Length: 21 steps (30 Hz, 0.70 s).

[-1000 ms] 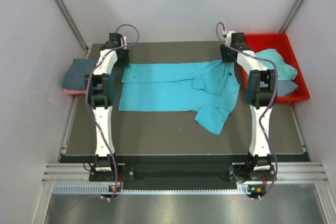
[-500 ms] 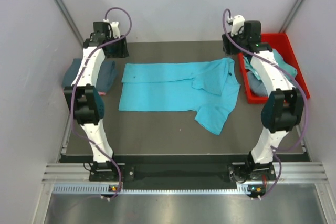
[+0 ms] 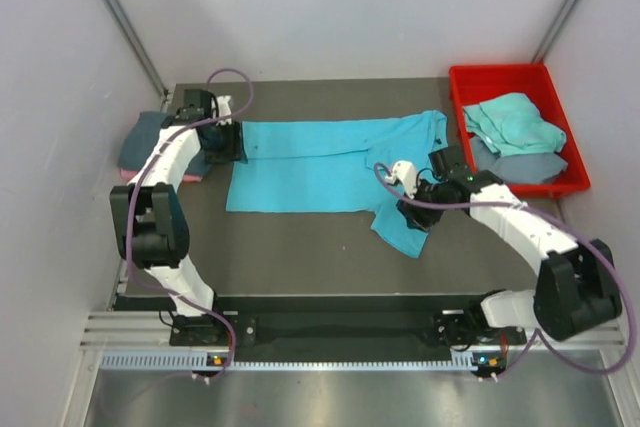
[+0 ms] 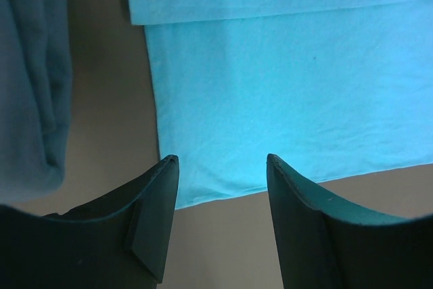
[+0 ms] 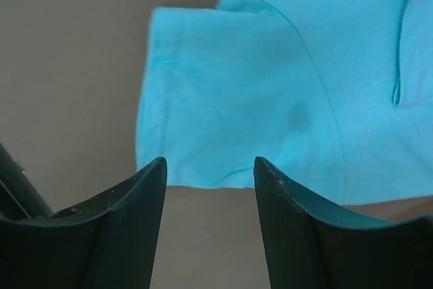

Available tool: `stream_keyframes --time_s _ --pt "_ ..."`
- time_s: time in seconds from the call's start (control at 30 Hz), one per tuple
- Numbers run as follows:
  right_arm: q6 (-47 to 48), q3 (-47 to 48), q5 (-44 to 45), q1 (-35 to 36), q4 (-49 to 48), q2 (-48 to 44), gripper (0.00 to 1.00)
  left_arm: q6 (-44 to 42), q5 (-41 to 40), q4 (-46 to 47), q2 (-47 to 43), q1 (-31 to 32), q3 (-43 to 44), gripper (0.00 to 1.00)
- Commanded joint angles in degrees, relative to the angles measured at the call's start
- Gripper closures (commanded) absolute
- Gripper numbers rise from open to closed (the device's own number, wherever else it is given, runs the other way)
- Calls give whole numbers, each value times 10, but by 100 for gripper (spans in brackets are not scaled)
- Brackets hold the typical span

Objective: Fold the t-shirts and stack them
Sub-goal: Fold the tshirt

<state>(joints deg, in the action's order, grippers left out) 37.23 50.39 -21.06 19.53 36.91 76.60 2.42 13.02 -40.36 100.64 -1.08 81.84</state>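
A turquoise t-shirt [image 3: 320, 162] lies spread across the table, its far edge folded over and one sleeve [image 3: 405, 225] pointing toward the near side. My left gripper [image 3: 226, 143] hovers open over the shirt's left hem; in the left wrist view the hem [image 4: 270, 99] shows past the left gripper [image 4: 220, 160], nothing held. My right gripper [image 3: 411, 213] stands open just above the near sleeve [image 5: 230, 106], and the right gripper [image 5: 210, 162] is empty. A folded slate t-shirt [image 3: 150, 139] lies on a pink one [image 3: 135, 175] at the left edge.
A red bin [image 3: 572, 185] at the back right holds a crumpled teal shirt [image 3: 510, 122] and a slate one [image 3: 535, 164]. The slate stack [image 4: 27, 79] lies close to my left fingers. White walls enclose the table [image 3: 300, 257] on three sides.
Both arms left the shirt's far corners, rose, then came down: the left to the left hem, the right swinging forward to the near sleeve. The shirt has not moved.
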Motion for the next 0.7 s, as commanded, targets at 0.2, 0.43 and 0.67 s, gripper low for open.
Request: stream_keyframes --time_s 0.2,0.43,0.67 --pt "56 -78 0 84 29 -173 46 -44 -73 23 -91 -2 -23 41" --pt "111 -146 40 87 37 -211 48 -27 -63 23 -128 -3 -35 41" --pt "123 -155 47 98 5 -173 48 -25 -67 31 -160 -2 -66 41"
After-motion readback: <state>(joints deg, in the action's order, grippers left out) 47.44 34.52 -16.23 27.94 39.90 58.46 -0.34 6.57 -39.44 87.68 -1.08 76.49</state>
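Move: The open t-shirt sleeve's near corner lies about 8 cm back from the right hand, 1 cm to its left and some 6 cm below. The sleeve's other corner is about 1 cm ahead and 13 cm left of that hand, and the folded-in flap some 21 cm ahead and 4 cm left, both down on the table as well. From the left hand, the near corner is roughly 23 cm back, 48 cm right and 10 cm below. To the near corner of the t-shirt's sleeve comes the right hand, drawing back about 7.5 cm; it arcs up slightly, then sinks to hover close by, turning some 15 degrees counter-clockwise, fingers still open and touching nothing. The left hand, also empty and open, rises about 5 cm and eases back and left, away from the shirt. ##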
